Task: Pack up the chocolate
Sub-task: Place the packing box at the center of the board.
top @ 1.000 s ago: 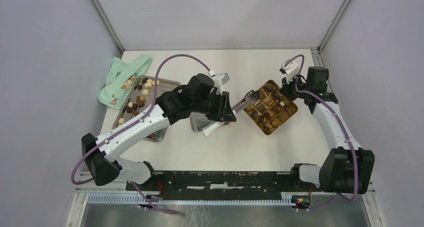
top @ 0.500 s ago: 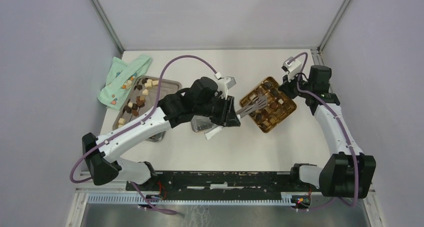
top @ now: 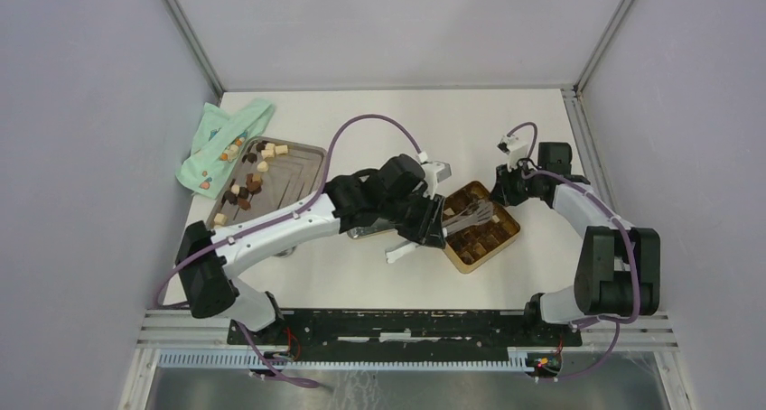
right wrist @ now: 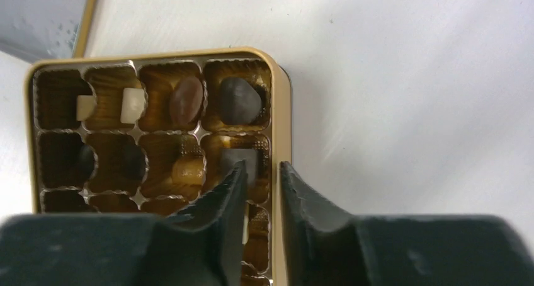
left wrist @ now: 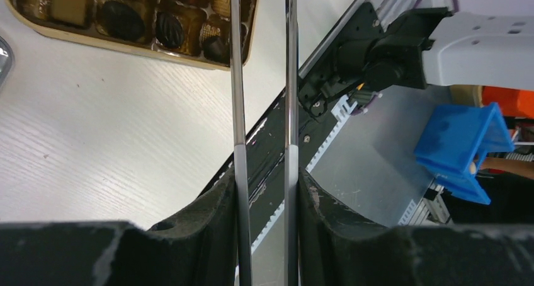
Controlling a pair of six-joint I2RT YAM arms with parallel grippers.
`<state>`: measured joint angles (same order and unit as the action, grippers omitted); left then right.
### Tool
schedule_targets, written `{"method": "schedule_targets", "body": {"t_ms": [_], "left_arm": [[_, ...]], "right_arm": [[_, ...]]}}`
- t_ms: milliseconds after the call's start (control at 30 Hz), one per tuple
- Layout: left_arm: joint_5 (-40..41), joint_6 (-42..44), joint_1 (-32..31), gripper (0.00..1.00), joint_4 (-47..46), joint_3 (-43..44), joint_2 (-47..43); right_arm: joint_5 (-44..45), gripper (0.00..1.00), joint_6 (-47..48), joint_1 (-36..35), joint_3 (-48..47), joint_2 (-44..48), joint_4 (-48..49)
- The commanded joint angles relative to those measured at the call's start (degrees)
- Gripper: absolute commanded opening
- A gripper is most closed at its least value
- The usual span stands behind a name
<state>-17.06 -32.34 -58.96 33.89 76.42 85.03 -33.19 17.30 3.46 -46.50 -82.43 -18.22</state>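
The gold tin lies at centre right, and chocolate in dark, brown and cream pieces fills some of its compartments. More chocolate lies loose on the metal tray at the left. My left gripper is shut on the long metal tweezers, whose tips reach over the tin. In the left wrist view the two tweezer arms run up between my fingers. My right gripper straddles the tin's rim at its far right corner. Its jaws stand slightly apart, one inside and one outside.
A green patterned bag lies behind the tray at the far left. A grey metal piece sits under my left arm, next to the tin. The arms' base rail runs along the near edge.
The tin has come down and nearer, together with my right gripper. The right jaws have parted from the rim. My left arm has carried the tweezers nearer, still over the tin.
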Motion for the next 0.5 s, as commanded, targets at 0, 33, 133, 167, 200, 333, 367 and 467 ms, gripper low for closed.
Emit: {"method": "schedule_targets", "body": {"t_ms": [0,33,133,167,200,333,367,467], "left_arm": [[-0.67,4.64,-2.41,0.02,0.56,3.49,4.16],[-0.16,5.24,-2.89,0.02,1.57,4.52,5.47],[0.90,6.17,-4.18,0.02,3.28,6.44,8.09],[1.04,6.23,-4.46,0.02,3.36,6.81,8.62],[1.06,6.23,-4.82,0.02,3.34,7.12,9.18],[1.53,6.57,-5.68,0.02,3.58,8.89,11.44],[1.71,6.65,-5.84,0.02,3.72,9.43,12.07],[2.52,6.76,-6.01,0.02,4.11,10.82,13.93]], "right_arm": [[-2.00,0.37,-1.75,0.08,-2.07,0.62,2.49],[-2.05,0.42,-1.67,0.43,-2.25,1.11,2.23],[-3.12,0.53,-1.15,2.28,-2.16,3.08,1.61],[-3.72,0.55,-1.04,3.29,-1.79,4.07,1.68],[-4.33,0.58,-1.04,4.20,-1.18,5.00,1.95],[-7.56,0.63,-1.84,9.28,2.54,8.43,4.28],[-8.18,0.64,-2.16,10.42,3.62,9.10,4.94],[-9.62,0.64,-2.18,13.17,5.91,10.08,5.61]]}}
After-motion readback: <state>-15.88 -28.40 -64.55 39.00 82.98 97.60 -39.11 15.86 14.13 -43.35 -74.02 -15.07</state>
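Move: The packing box has its middle about 6 cm back and 5 cm to the left of the right hand and 2 cm lower, its right wall still between that hand's fingers, which have begun to part. From the left hand, which holds the tongs, the box's middle lies some 8 cm ahead, 11 cm to the right and 16 cm below. The silver tray sits roughly 22 cm to the left of the box and 4 cm farther out. The packing box's right wall is let go as the right fingers spread well apart; that hand hardly stirs at first, then draws off to the right and up, about 4 cm each way. Meanwhile the left hand, keeping hold of the tongs, sinks some 6 cm towards the box, drifting right and back, its wrist tipping the tongs about 10 degrees steeper. ##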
